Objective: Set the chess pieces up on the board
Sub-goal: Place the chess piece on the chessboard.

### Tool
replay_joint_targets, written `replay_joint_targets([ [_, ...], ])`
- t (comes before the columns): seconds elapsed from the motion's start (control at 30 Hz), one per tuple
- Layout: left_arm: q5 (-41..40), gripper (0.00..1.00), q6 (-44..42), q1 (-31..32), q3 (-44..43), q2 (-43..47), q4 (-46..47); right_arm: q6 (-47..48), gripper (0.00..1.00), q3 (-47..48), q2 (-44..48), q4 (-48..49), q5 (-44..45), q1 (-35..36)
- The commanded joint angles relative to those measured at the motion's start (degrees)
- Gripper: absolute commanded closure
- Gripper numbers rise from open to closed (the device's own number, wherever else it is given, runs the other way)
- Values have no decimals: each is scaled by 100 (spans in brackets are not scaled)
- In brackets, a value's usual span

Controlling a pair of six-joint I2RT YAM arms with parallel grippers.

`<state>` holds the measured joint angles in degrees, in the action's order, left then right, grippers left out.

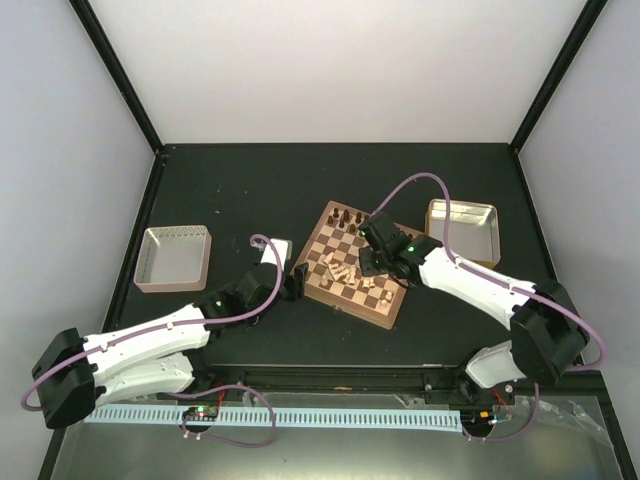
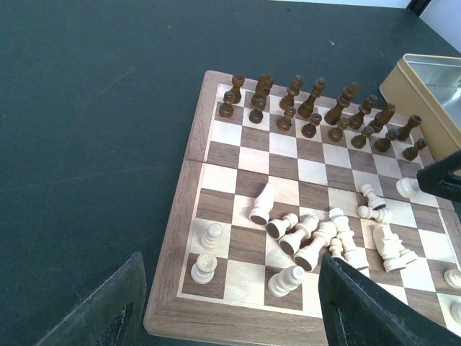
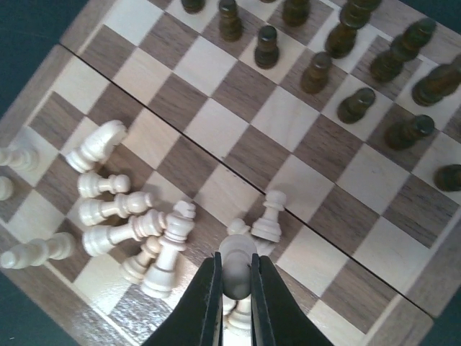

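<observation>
The board (image 1: pixel 344 305) lies mid-table, turned at an angle. Dark chess pieces (image 2: pixel 312 97) stand in two rows along its far side, also in the right wrist view (image 3: pixel 317 68). Several cream chess pieces (image 2: pixel 317 241) lie toppled in a heap near the near side (image 3: pixel 137 223). A cream rook and a cream pawn stand upright near the board's left corner. My right gripper (image 3: pixel 235 268) hangs over the heap, shut on a cream piece (image 3: pixel 236 252) held by its rounded head. My left gripper (image 2: pixel 229 263) hovers open at the board's near edge (image 2: pixel 216 317), holding nothing.
A rectangular metal tray (image 1: pixel 173 258) sits left of the board, and another tray (image 1: pixel 461 228) sits right of it, showing as a tan box (image 2: pixel 432 86) in the left wrist view. A small white part sits on the left arm.
</observation>
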<state>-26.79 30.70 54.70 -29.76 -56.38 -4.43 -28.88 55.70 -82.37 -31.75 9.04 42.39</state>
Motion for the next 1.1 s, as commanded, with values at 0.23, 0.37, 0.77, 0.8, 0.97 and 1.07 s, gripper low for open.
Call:
replay_joint_targets([
  [0.23, -97, 32, 86, -38, -224, -21, -41, -451, 94, -157, -115, -628, 849, 9],
  [0.37, -96, 32, 87, -38, -232, -42, -33, -373, 95, -230, -254, -682, 582, 14],
  [0.77, -105, 32, 96, -38, -241, -59, -26, 78, 95, -148, -670, -514, -561, 93],
  [0.8, -107, 32, 99, -38, -241, -70, -26, 111, 95, -159, -642, -409, -670, 106],
  [0.97, -108, 32, 94, -38, -241, -72, -28, 74, 95, -220, -533, -312, -752, 111],
  [1.07, -109, 32, 95, -38, -232, -64, -28, -68, 95, -241, -458, -574, -388, 108],
])
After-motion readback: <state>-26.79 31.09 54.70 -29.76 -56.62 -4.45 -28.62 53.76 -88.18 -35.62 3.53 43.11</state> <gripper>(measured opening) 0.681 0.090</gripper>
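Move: In my right hand I already hold a white pawn; its square on the near side of the board lies about 4 cm back, 1 cm right and 7 cm below. The standing edge pawn is some 5 cm back and 4 cm right, the lying knight 3 cm back and 1 cm left, the two fallen pawns 2 cm ahead and 1 cm right. From my left hand that square lies about 16 cm right, 4 cm back and 11 cm below. I lower the held pawn about 5 cm to just over the board with my right hand while drawing back some 3 cm, swinging first about 3 cm right and then, once low, back left against the lying knight and the small pawn beside it. The fingers keep their pinch and tip about 10 degrees nearer to straight down. ##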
